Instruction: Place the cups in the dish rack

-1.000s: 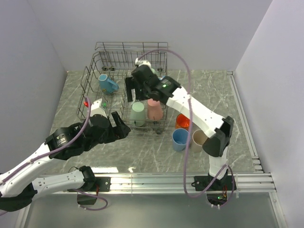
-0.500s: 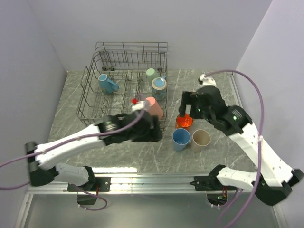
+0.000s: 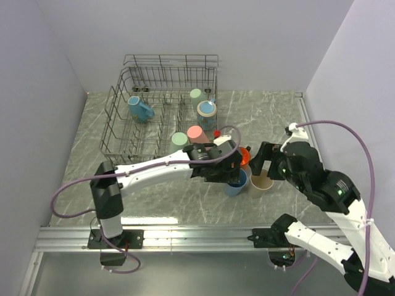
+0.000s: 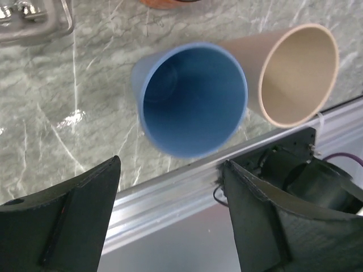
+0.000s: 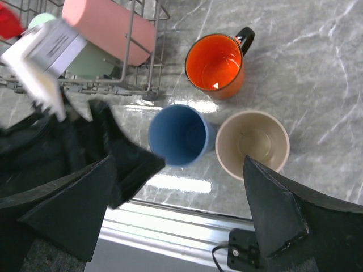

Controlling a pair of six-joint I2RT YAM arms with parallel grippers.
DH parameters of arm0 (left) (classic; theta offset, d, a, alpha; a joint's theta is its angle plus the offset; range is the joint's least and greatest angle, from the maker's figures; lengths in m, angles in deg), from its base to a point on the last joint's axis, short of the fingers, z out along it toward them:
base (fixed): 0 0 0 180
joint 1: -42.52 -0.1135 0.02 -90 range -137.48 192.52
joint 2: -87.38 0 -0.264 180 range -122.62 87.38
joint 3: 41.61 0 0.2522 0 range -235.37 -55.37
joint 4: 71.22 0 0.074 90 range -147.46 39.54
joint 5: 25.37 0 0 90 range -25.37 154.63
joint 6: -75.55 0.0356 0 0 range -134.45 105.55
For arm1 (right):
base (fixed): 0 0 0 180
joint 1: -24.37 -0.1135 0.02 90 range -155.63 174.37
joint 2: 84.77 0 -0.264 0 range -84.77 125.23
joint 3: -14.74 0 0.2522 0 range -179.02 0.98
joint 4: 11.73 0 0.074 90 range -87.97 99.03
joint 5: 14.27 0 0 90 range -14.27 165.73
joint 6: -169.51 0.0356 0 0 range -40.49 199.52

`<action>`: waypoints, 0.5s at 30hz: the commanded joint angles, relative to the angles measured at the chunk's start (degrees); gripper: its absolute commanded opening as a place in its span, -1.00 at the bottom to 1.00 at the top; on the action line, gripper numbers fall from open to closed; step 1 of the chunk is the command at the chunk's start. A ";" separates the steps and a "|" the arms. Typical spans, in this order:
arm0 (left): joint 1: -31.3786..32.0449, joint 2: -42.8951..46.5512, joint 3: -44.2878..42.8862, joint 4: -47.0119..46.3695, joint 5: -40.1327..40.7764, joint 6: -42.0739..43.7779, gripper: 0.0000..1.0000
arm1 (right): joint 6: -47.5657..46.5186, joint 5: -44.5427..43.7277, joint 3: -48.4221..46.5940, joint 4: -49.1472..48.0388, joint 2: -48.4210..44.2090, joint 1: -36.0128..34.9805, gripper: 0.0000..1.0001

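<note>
The grey wire dish rack (image 3: 170, 57) stands at the back left. It holds a blue mug (image 3: 139, 108), two pale green cups (image 3: 179, 140), a pink cup (image 3: 196, 132) and a blue cup with a beige rim (image 3: 207, 111). To its right, on the table, stand an orange mug (image 5: 215, 63), a blue cup (image 4: 193, 107) and a beige cup (image 4: 298, 73), all upright. My left gripper (image 3: 232, 170) hangs open just over the blue cup (image 3: 237, 184), holding nothing. My right gripper (image 3: 266, 163) is open above the beige cup (image 3: 261, 180) and empty.
The metal rail (image 3: 203, 233) runs along the near table edge, close to the blue and beige cups. In the right wrist view the left arm's black fingers (image 5: 122, 153) sit beside the blue cup (image 5: 178, 135). The rack's front corner (image 5: 148, 85) is near the orange mug.
My left arm swung from the rack's front left across to the blue cup on the table. My right arm pulled out of the rack and moved right, over the beige cup.
</note>
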 commanded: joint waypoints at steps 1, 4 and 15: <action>0.45 -3.24 -5.36 3.04 0.57 1.98 0.55 | 1.73 -0.14 1.16 1.87 -2.36 0.18 0.99; 0.45 -5.79 -5.90 4.10 0.13 2.77 0.27 | 1.64 -0.57 1.51 2.22 -2.89 0.27 0.99; 0.37 -6.24 -3.53 5.59 0.74 3.39 -0.99 | 1.73 0.74 1.78 0.38 -1.58 0.18 0.99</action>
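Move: The blue cup stands close under the left hand, its middle some 4 cm to the hand's right, 1 cm ahead and 10 cm below. Touching distance beyond it, the beige cup is roughly 10 cm farther right and level with it; the orange mug stands about 9 cm ahead of the blue cup and 2 cm to its right. From the right hand, the blue cup lies about 5 cm left, 1 cm ahead and 21 cm down. The blue cup's rim is met from above by the left hand, which sinks about 4 cm almost straight down beside the cup's left wall, tilting some 10 degrees as its left side rises. Meanwhile the widely open fingers close all the way and pinch the thin wall at the left part of the rim, one finger inside the cup. ##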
